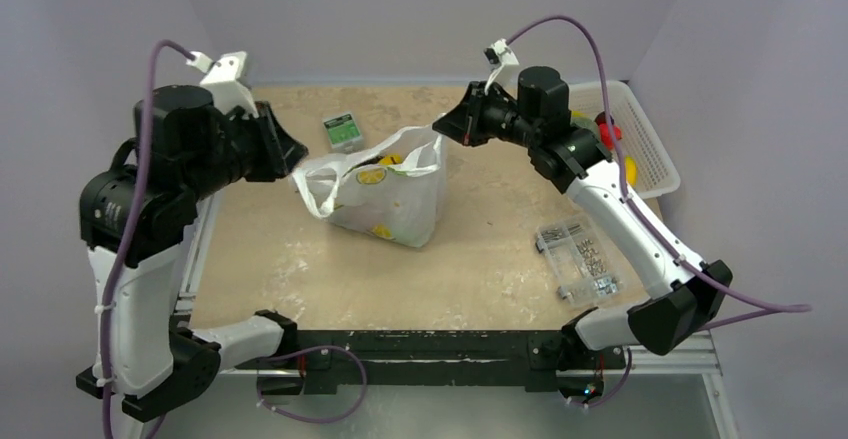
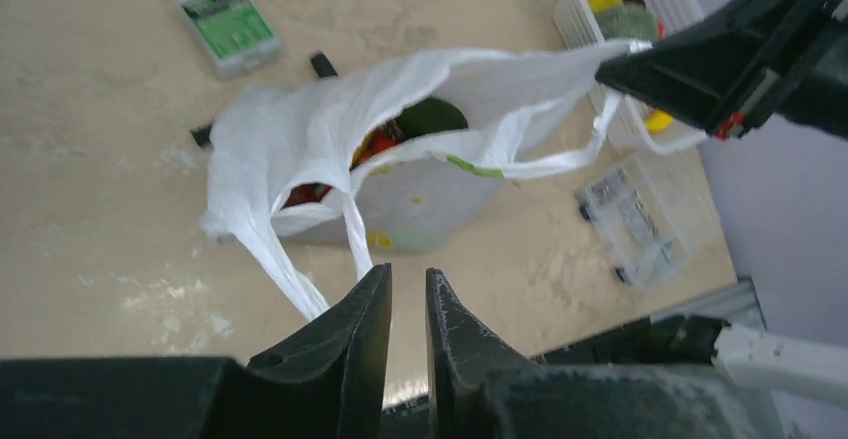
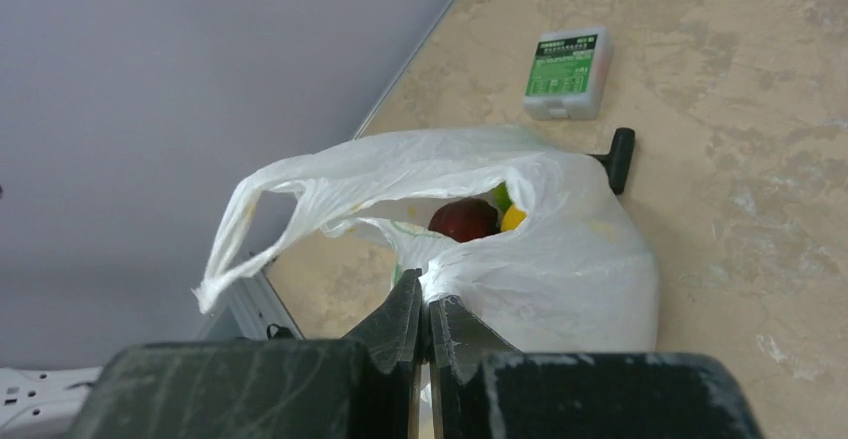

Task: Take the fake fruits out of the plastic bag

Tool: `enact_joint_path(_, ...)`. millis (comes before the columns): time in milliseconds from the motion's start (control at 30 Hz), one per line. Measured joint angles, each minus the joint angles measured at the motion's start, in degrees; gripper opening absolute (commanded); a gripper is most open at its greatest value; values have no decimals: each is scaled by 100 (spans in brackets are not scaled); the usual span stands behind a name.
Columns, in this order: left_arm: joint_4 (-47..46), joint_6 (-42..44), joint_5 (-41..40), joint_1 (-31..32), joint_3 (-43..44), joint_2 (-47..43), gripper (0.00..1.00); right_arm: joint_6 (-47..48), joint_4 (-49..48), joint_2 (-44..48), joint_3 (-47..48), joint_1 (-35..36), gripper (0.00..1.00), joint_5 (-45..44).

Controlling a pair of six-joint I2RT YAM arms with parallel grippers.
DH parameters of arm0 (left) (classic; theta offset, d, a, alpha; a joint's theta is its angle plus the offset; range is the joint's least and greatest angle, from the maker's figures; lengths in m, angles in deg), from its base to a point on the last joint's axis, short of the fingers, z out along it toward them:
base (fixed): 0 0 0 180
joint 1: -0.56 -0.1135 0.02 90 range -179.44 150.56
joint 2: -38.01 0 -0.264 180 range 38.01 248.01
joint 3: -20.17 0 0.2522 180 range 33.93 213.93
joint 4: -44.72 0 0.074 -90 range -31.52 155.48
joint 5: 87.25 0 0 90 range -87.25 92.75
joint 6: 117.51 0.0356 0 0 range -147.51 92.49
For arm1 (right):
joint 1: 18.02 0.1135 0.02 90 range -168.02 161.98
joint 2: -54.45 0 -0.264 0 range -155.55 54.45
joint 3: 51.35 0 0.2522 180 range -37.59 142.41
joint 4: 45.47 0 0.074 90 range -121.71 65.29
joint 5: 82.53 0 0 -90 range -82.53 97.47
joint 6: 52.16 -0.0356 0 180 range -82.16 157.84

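The white plastic bag point(image 1: 395, 204) stands mid-table with its mouth pulled open. My right gripper point(image 3: 428, 289) is shut on the bag's rim point(image 3: 470, 264) and holds that side up; its tip point(image 2: 605, 71) pinches a stretched handle. Inside the bag lie a dark red fruit point(image 3: 465, 219), a yellow one point(image 3: 512, 217) and a green one point(image 2: 430, 117). My left gripper point(image 2: 408, 271) hovers at the bag's left side point(image 1: 298, 162), its jaws drawn together to a slim gap. The left handle point(image 2: 290, 269) runs down behind its left finger. I see no plastic between the pads.
A small green-labelled box point(image 1: 343, 130) lies behind the bag, and a black handle-like piece point(image 3: 620, 159) lies beside it. A white basket point(image 1: 655, 164) holding other fruits stands at the far right. A clear box of screws point(image 1: 580, 259) lies at the right front.
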Motion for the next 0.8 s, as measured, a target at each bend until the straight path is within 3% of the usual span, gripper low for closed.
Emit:
enact_joint_path(67,-76,216,520,22,-444,-68,54,-20,-48,13,-127,9,0,72)
enact_joint_path(133,-105,426,632,131,-1211,-144,64,-72,-109,42,-376,13,0,164)
enact_joint_path(233,-61,669,133,538,-2262,-109,68,-125,-127,42,-673,13,0,225)
enact_joint_path(367,-120,964,-774,1368,-3032,33,69,-146,-131,39,-841,11,0,299)
enact_joint_path(500,-341,1073,-1786,2146,-3189,94,68,-146,-173,48,-841,13,0,310)
enact_joint_path(667,-726,1123,-2957,2616,-3333,-101,70,-142,-190,50,-850,13,0,313)
enact_joint_path(800,-1456,1860,-3067,3110,-3960,-831,89,-142,-221,52,-901,11,0,321)
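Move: The bag's loose near-left handle hangs almost straight below my left hand, about 15 cm down. The bag's body is some 8 cm ahead, 11 cm right and 35 cm down; the green-labelled box is about 22 cm ahead, 1 cm right and 43 cm down. From my right hand, shut on the bag's other top corner, that body lies 5 cm back, 8 cm left and 29 cm down, and the loose handle 9 cm back, 18 cm left and 10 cm down. I drop my left hand about 17 cm towards the loose handle, drifting some 3 cm right, while its fingers open wide and the hand rolls around 40 degrees, left side up; then I come back up about 3 cm, open beside the handle. My right hand keeps its pinch on the bag's corner, sinks 5 to 6 cm, then holds there. ##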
